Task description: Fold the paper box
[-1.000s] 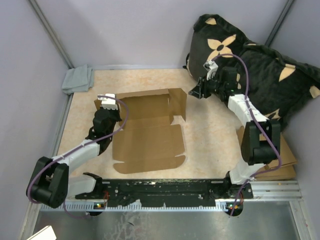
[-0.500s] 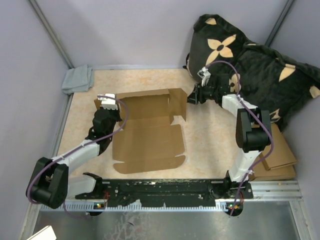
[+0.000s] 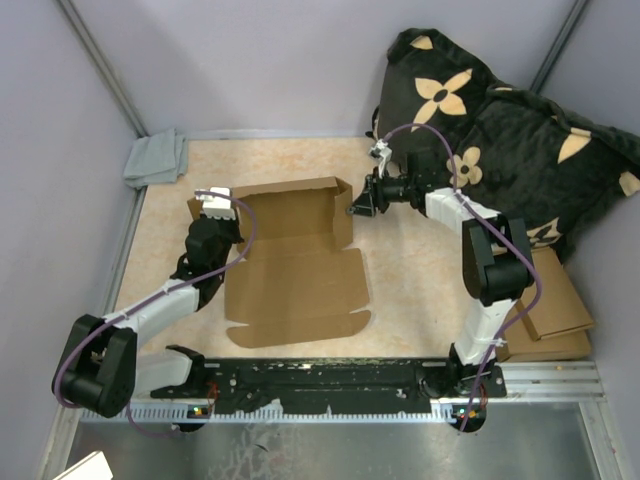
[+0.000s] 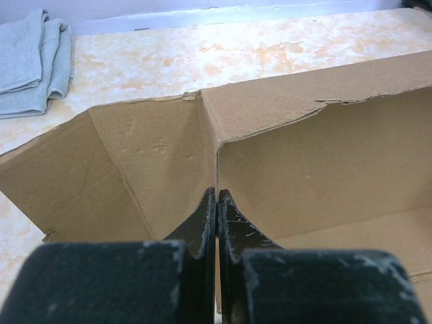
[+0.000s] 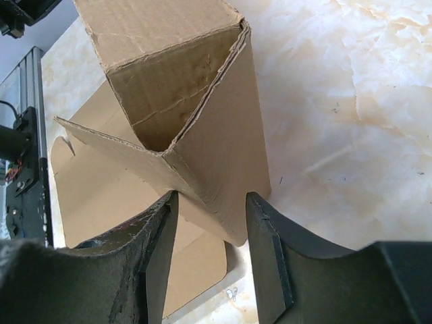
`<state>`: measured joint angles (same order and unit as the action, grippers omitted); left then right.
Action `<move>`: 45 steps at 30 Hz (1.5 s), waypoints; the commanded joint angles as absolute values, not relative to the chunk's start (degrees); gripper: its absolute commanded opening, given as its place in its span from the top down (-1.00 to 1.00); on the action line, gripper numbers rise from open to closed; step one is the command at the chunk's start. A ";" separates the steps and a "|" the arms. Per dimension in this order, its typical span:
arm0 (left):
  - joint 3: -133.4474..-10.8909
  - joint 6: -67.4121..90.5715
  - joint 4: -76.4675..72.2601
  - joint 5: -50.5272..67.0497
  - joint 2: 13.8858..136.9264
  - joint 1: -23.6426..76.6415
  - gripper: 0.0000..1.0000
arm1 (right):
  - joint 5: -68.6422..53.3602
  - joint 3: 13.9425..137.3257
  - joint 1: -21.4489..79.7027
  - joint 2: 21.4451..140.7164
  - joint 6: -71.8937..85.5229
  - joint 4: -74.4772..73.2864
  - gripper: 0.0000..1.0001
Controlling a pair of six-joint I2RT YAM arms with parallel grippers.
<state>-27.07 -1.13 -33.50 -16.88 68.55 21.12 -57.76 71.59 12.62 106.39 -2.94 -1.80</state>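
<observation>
The paper box [image 3: 295, 270] lies part-folded in the middle of the table, its back wall standing up and its front panel flat. My left gripper [image 3: 226, 222] is shut on the thin upright cardboard at the box's back left corner. In the left wrist view the fingers [image 4: 206, 223] pinch that edge, with the box's walls [image 4: 304, 169] behind. My right gripper [image 3: 357, 203] is at the back right corner. Its jaws [image 5: 210, 199] stand open astride the folded end flap [image 5: 216, 148], which sits between them unclamped.
A folded grey cloth [image 3: 155, 158] lies at the back left corner. A black cushion with tan flowers [image 3: 500, 120] fills the back right. Stacked thicker cardboard pieces [image 3: 555, 315] lie on the right. A black rail [image 3: 330, 378] runs along the near edge. Grey walls enclose the table.
My right gripper has moved left from beside the cushion to the box's right end flap, and that flap has swung inward. The left arm has not moved.
</observation>
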 commanded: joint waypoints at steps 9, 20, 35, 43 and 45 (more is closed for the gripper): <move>-24.79 -4.02 -34.91 -15.21 66.97 21.14 1.00 | -46.43 70.75 17.99 101.29 -2.55 0.83 0.10; -14.85 -8.38 -53.20 -12.74 66.49 21.18 1.00 | -39.00 64.60 20.13 98.60 3.18 10.89 0.09; -14.59 -8.08 -53.99 -9.69 67.69 21.24 1.00 | -37.83 70.96 24.71 103.00 -2.67 5.73 0.09; -14.90 -7.82 -53.11 -8.84 67.76 21.36 1.00 | -29.67 70.06 27.01 105.03 0.54 10.64 0.06; -14.98 -7.69 -52.87 -8.57 67.84 21.35 1.00 | -28.36 70.00 27.36 105.75 1.23 12.03 0.04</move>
<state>-14.90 -7.62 -51.86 -12.10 67.55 21.04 -32.53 68.07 25.80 104.36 -0.36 5.82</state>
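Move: My open right hand faces the box's right rear corner, where side flap and back wall meet, about 3 cm to its left and a touch lower. From this hand the back wall's middle is some 18 cm left and 2 cm back, and the flat base panel 13 cm left, 17 cm back and 9 cm down. The left rear corner is already in my shut left fingers; from that hand the right rear corner lies roughly 23 cm right and 6 cm forward. I push my right hand left in two strokes, about 6 cm in all and sinking some 2 cm, keeping the fingers parted around the right rear corner, one against the side flap and one outside the back wall, while they tip down about 10 degrees. Meanwhile my left hand keeps its pinch on the left corner and eases back some 2 cm and slightly down, its fingertips tilting up a little. ##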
